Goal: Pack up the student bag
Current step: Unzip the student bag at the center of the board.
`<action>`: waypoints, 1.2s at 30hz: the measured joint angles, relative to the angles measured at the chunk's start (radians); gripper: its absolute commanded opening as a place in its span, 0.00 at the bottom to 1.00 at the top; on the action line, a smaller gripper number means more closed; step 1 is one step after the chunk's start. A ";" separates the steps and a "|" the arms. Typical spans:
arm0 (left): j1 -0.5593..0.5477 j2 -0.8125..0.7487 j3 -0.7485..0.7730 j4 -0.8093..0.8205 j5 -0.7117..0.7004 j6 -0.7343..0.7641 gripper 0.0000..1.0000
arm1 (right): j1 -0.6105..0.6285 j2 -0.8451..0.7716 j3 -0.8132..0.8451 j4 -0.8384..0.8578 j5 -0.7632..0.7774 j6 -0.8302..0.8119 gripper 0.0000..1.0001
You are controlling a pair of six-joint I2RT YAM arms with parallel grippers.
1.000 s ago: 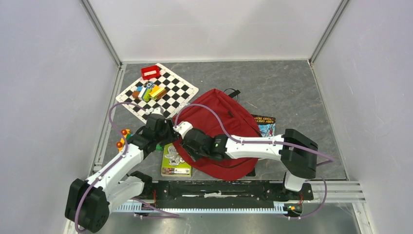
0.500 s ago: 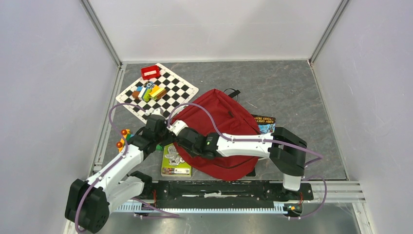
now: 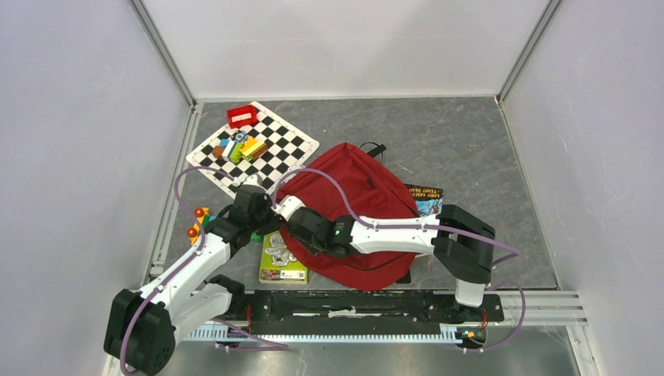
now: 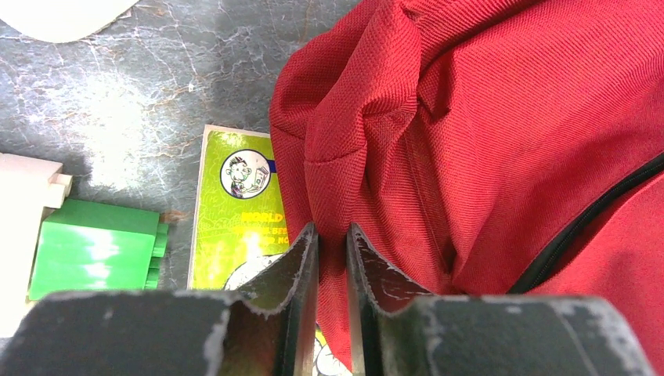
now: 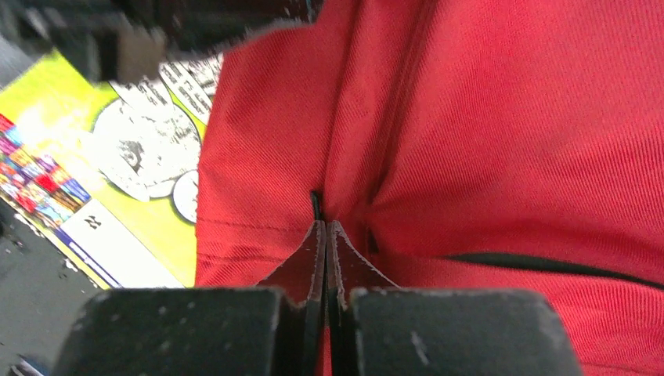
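Note:
The student bag (image 3: 356, 205) is a dark-red backpack lying flat in the middle of the table. Its left edge overlaps a yellow-green book (image 3: 282, 254). Both grippers meet at that left edge. My left gripper (image 3: 263, 205) (image 4: 333, 235) has its jaws nearly together, pinching a raised fold of the red fabric (image 4: 337, 157). My right gripper (image 3: 286, 210) (image 5: 325, 227) is shut tight at a seam, and a thin black zipper pull (image 5: 315, 202) sticks out from between its tips. A black zipper line (image 5: 548, 266) runs off to the right.
A checkered board (image 3: 286, 149) at the back left carries coloured blocks (image 3: 243, 147) and a small red box (image 3: 242, 116). Green blocks (image 4: 94, 251) lie left of the yellow-green book. A second book (image 3: 427, 200) pokes out from under the bag's right side.
Both grippers have closed, the left on the fabric fold and the right at the zipper. The right arm shifted slightly left toward the bag's edge.

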 measured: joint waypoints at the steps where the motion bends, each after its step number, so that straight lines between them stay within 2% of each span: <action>1: 0.000 0.000 0.000 0.000 0.000 0.000 0.23 | 0.000 -0.006 -0.016 0.008 -0.002 -0.002 0.00; 13: 0.012 0.009 0.008 -0.004 -0.008 0.010 0.23 | 0.027 -0.272 -0.260 0.055 0.081 -0.023 0.00; 21: 0.041 0.055 0.045 -0.003 -0.008 0.033 0.25 | 0.037 -0.363 -0.356 0.012 0.114 0.011 0.00; 22: 0.044 0.059 0.048 -0.003 -0.008 0.034 0.27 | 0.038 -0.377 -0.362 0.004 0.117 0.018 0.02; 24: 0.047 0.060 0.050 -0.002 -0.007 0.037 0.35 | 0.040 -0.402 -0.365 -0.007 0.120 0.030 0.19; 25: 0.048 0.059 0.050 -0.001 -0.006 0.037 0.41 | 0.040 -0.412 -0.365 -0.006 0.120 0.039 0.21; 29: 0.050 0.040 0.051 -0.001 -0.006 0.040 0.72 | 0.041 -0.430 -0.362 0.002 0.119 0.073 0.30; 31: 0.050 0.018 0.051 -0.003 -0.005 0.045 0.77 | 0.041 -0.429 -0.362 0.013 0.113 0.102 0.31; 36: 0.050 -0.054 0.051 -0.014 -0.006 0.044 0.77 | 0.042 -0.417 -0.362 0.089 0.070 0.200 0.33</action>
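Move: The right hand's shut fingers are at the zip pull, which seems to be pinched between them; the middle of the student bag lies about 13 cm to its right and 8 cm ahead, the green book some 5 cm to its left, level and lower. The left hand pinches a fold at the bag's left edge, with the zip pull about 7 cm back and 5 cm right of it and the green block roughly 7 cm to its left. The right hand sweeps about 9 cm right, then turns back, opening; the left releases the bag fold, rising. ##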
